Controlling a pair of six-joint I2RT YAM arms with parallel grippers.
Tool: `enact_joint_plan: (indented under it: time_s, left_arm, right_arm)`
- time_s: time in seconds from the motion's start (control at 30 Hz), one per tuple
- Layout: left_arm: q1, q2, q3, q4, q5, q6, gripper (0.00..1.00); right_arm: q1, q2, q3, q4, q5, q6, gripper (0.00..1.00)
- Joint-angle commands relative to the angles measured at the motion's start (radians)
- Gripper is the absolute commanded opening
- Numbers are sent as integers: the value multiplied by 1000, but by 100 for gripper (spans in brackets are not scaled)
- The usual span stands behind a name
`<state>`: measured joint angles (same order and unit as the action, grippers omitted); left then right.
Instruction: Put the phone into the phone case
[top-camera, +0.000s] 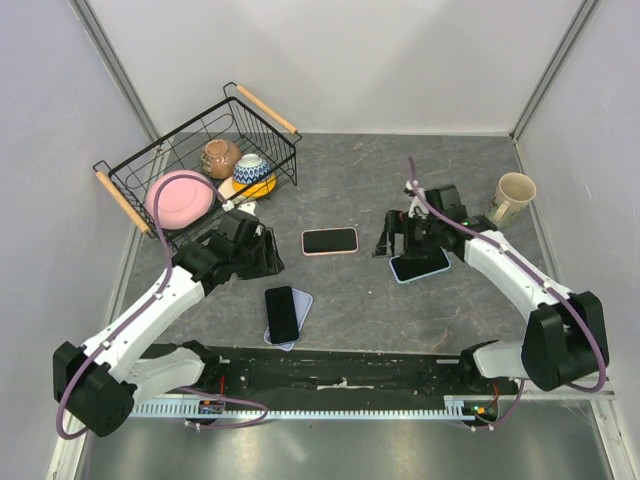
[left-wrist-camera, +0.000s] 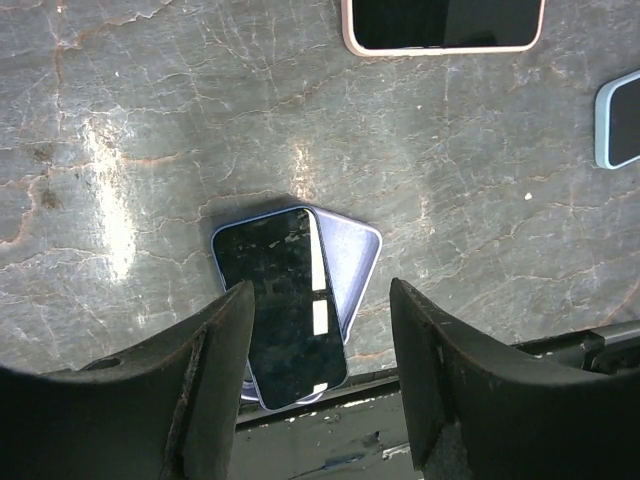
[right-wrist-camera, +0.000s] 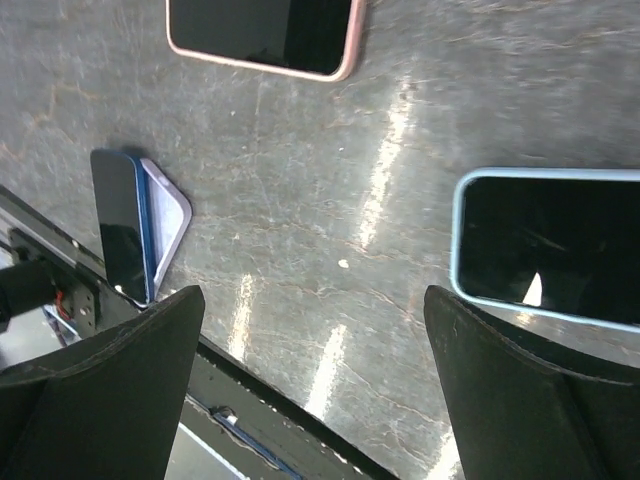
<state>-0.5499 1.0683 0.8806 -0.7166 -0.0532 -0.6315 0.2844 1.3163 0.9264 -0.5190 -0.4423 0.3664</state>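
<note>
A dark-screened phone (top-camera: 281, 313) lies crooked on top of a lavender phone case (top-camera: 303, 305) near the table's front edge, half covering it. The left wrist view shows the phone (left-wrist-camera: 280, 315) overhanging the case (left-wrist-camera: 347, 258) at the near end. My left gripper (top-camera: 266, 258) hangs open, up and to the left of the pair, its fingers (left-wrist-camera: 215, 385) clear of the phone. My right gripper (top-camera: 390, 240) is wide open over bare table, with nothing between its fingers (right-wrist-camera: 110, 390). It also sees the phone (right-wrist-camera: 120, 225) and case (right-wrist-camera: 168, 212) at far left.
A pink-cased phone (top-camera: 330, 241) lies mid-table and a light-blue-cased phone (top-camera: 420, 265) sits under the right arm. A wire basket (top-camera: 140, 160) at back left holds a pink bowl (top-camera: 180, 197), a brown pot (top-camera: 219, 157) and a patterned bowl (top-camera: 251, 168). A cream mug (top-camera: 513, 197) stands at right.
</note>
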Motion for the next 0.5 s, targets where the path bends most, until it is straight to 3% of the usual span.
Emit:
enact_joint_plan:
  time_s: [0.0, 0.27, 0.47]
  left_arm:
    - [5, -62, 58, -12, -22, 4, 64]
    - [5, -192, 147, -17, -92, 16, 64]
    - [5, -295, 181, -33, -146, 3, 64]
  right_arm:
    - [145, 61, 77, 28, 86, 8, 98]
    - [427, 297, 169, 93, 146, 51, 89]
    - [588, 481, 298, 88, 209, 37, 72]
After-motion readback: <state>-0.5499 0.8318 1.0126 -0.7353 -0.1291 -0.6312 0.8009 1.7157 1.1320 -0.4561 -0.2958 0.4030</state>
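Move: The dark phone on top of the lilac case lies about 25 cm to my right hand's left and some 15 cm back, with the table things roughly 11 cm below. The lilac case peeks out about 2 cm to the right of that phone and 1 cm nearer me. The pink-cased phone is 13 cm left and 3 cm ahead of my right hand; the blue-cased one, 11 cm right and 3 cm back. From my left hand the dark phone is about 10 cm back, 1 cm right and 12 cm below. I sweep my right hand quickly left about 15 cm, away from the blue-cased phone towards the dark phone on the lilac case, sinking and drawing back some 6 cm each, turning about 25 degrees counter-clockwise and narrowing my wide-open fingers somewhat. Meanwhile I lift my empty left hand about 11 cm nearly straight up off that spot, tipping its fingers outward and keeping them half open. ##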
